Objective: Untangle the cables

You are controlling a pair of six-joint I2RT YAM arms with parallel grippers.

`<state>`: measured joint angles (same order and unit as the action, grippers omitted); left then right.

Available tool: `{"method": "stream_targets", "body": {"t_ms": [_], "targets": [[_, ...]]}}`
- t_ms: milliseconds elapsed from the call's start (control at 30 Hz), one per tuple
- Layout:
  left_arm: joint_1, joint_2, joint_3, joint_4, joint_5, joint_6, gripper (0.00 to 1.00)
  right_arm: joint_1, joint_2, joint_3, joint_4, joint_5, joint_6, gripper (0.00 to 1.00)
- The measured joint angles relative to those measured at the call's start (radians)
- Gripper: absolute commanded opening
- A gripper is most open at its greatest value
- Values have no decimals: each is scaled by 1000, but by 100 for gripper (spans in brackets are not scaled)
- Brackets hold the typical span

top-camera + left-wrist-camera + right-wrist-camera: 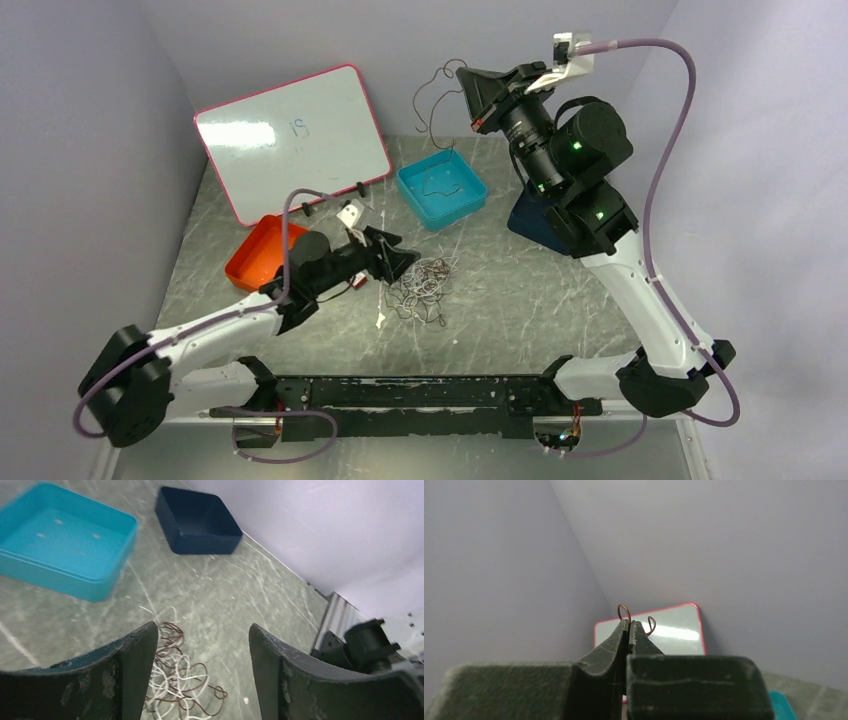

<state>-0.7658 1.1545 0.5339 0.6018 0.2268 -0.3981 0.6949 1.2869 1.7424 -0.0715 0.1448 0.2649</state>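
A tangle of white and reddish-brown cables (425,288) lies on the table in front of my left gripper (402,262). In the left wrist view the cables (175,680) sit low between the two fingers, nearer the left fingertip (142,645), and the left gripper (202,635) is open with nothing gripped. My right gripper (472,97) is raised high at the back, shut on a thin brown cable (428,102) that dangles from it. Two brown loops of this cable (624,611) stick out past the closed right gripper (630,624).
A teal tray (416,196) with one thin cable in it stands behind the tangle. An orange tray (262,250) lies left, and a navy tray (197,520) is partly behind the right arm. A red-rimmed whiteboard (290,135) leans at the back left.
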Motion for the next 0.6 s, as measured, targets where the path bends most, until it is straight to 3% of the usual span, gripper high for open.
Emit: {"method": "stream_targets", "body": {"t_ms": [300,600], "targets": [[6,-196,135,-405,-232,81,84,-24,34,36,-215,114,-40,0],[71,-199,244,-757,-376,67,98,-269,231,102,-348,-8,-9,0]]}}
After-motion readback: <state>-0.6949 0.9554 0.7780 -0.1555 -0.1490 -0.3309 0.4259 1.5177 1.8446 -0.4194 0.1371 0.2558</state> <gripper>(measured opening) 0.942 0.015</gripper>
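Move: The right hand, high up, already holds one brown cable clear of the pile. From it the teal bin lies about 18 cm ahead, 1 cm left and 53 cm below; the dark bin some 13 cm ahead, 21 cm right, and the cable pile 6 cm back, 5 cm left, equally low. The empty left hand has the pile about 1 cm ahead, 3 cm right and 16 cm below, with the teal bin 24 cm ahead, 11 cm right. Right brings its cable about 18 cm down-forward towards the teal bin; left opens wider, withdrawing 10 cm leftward. ##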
